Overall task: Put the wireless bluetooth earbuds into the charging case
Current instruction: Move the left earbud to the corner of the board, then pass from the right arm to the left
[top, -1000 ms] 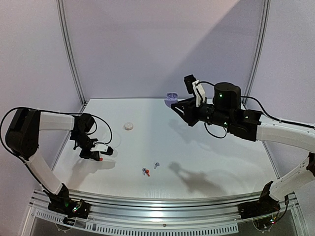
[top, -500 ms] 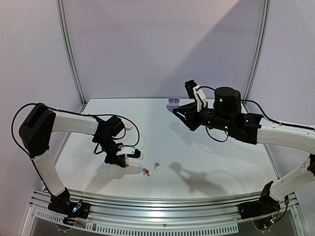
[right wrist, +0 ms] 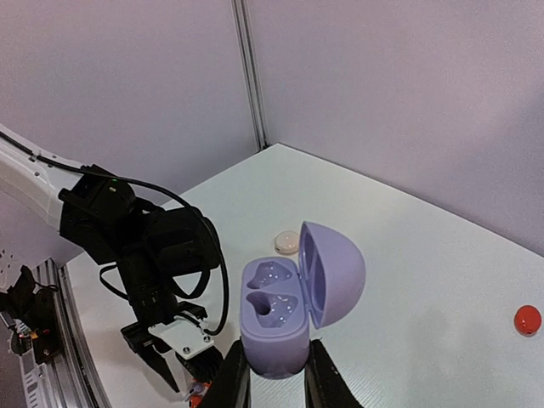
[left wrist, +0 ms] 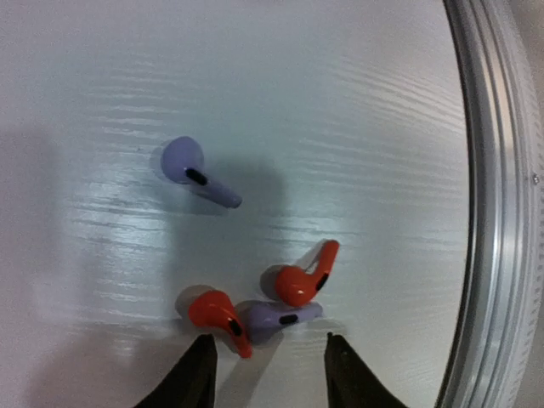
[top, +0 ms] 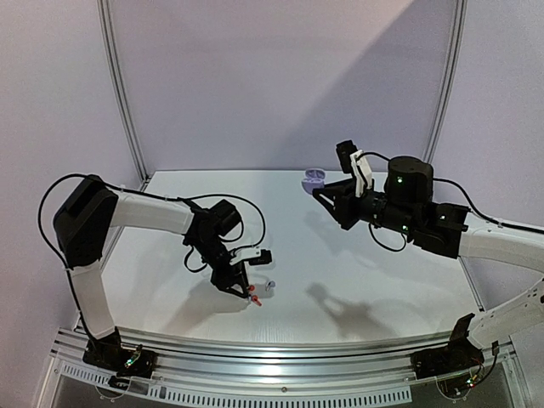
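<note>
In the left wrist view, two red-orange earbuds [left wrist: 299, 281] [left wrist: 218, 314] and a lavender earbud [left wrist: 276, 317] lie touching in a small heap on the white table. Another lavender earbud [left wrist: 192, 167] lies apart, farther off. My left gripper [left wrist: 268, 374] hovers just short of the heap, open, with nothing between its fingers. From above, it [top: 247, 292] is at the front centre by the red earbud [top: 254, 299]. My right gripper [right wrist: 276, 378] is shut on the open lavender charging case [right wrist: 272, 327], held in the air with both sockets empty. From above, the case [top: 314, 178] is at the back centre.
A small white round case [right wrist: 287, 242] lies on the table beyond the held case. A red round case [right wrist: 527, 320] sits far right in the right wrist view. The metal rail [left wrist: 497, 204] of the table's near edge runs close to the heap.
My left arm swept right from the table's left edge carrying a red earbud, then its jaws opened and the earbud now lies in the heap. The right arm drifted slightly right with the case.
</note>
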Robot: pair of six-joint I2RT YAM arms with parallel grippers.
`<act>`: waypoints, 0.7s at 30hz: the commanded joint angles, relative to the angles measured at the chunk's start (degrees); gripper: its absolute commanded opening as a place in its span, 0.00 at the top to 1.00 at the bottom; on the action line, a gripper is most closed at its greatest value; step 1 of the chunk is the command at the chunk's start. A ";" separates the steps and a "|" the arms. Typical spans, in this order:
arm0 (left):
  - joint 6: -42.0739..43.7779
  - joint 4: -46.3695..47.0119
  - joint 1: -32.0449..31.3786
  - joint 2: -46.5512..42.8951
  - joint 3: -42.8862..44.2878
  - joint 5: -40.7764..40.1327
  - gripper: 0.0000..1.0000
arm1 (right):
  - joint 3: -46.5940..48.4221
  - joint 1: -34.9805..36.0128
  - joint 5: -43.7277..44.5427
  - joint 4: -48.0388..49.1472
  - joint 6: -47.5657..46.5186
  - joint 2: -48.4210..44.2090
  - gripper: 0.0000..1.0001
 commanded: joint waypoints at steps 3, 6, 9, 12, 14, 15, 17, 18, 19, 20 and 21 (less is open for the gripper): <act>6.03 -2.78 3.91 -10.58 -3.97 9.55 0.37 | 1.98 -0.50 -3.71 2.79 -1.55 -0.21 0.92; 6.52 -3.16 7.57 -14.83 -3.15 12.42 0.34 | 5.74 -0.52 -7.28 2.48 -2.01 1.70 0.92; 5.70 -2.53 10.56 -20.26 -2.72 16.09 0.33 | 11.00 -0.49 -11.63 0.87 -2.14 5.56 0.91; 3.10 -1.25 12.32 -26.36 -3.29 19.45 0.33 | 15.77 -0.36 -15.77 2.23 -1.63 9.64 0.91; -1.23 1.51 13.27 -31.01 -4.32 21.68 0.33 | 19.29 0.23 -17.98 2.88 -1.29 12.40 0.91; -4.36 4.29 13.74 -33.31 -5.25 22.57 0.33 | 21.34 0.68 -18.97 2.94 -1.47 13.42 0.91; -12.28 12.49 14.62 -38.21 -7.97 23.71 0.34 | 25.36 1.67 -20.55 2.78 -2.05 16.62 0.91; -18.22 20.01 15.03 -40.73 -9.72 24.09 0.33 | 27.39 2.11 -21.30 2.77 -2.32 17.68 0.91; -22.63 25.77 15.35 -43.01 -11.48 24.41 0.34 | 29.13 2.50 -22.33 2.86 -2.38 19.09 0.90; -26.13 31.39 15.51 -45.04 -13.43 24.72 0.34 | 30.78 2.82 -22.69 3.25 -2.33 20.08 0.90; -29.71 37.24 15.59 -46.71 -15.30 24.94 0.34 | 32.17 3.27 -23.13 3.73 -1.99 21.50 0.90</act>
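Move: The lavender case, held up in the right gripper, is about 17 cm to the right of the left hand, some 6 cm farther out and nearly 30 cm higher. Just below the left fingertips lies the freed red earbud, about 2 cm ahead; the other red earbud is 2 cm back and 2 cm right of it, and the lone lavender earbud 5 cm right of it. From the right hand, the left gripper is roughly 18 cm left, 6 cm back and 28 cm below. Almost straight up, the left hand climbs about 25 cm away from the earbuds, drifting a few centimetres left; its already parted fingers open wider while the wrist swings from pointing down to pointing right, towards the lavender case. The right hand keeps its grip on the case and carries it some 10 cm left and 10 cm up, turning about 20 degrees counter-clockwise. ##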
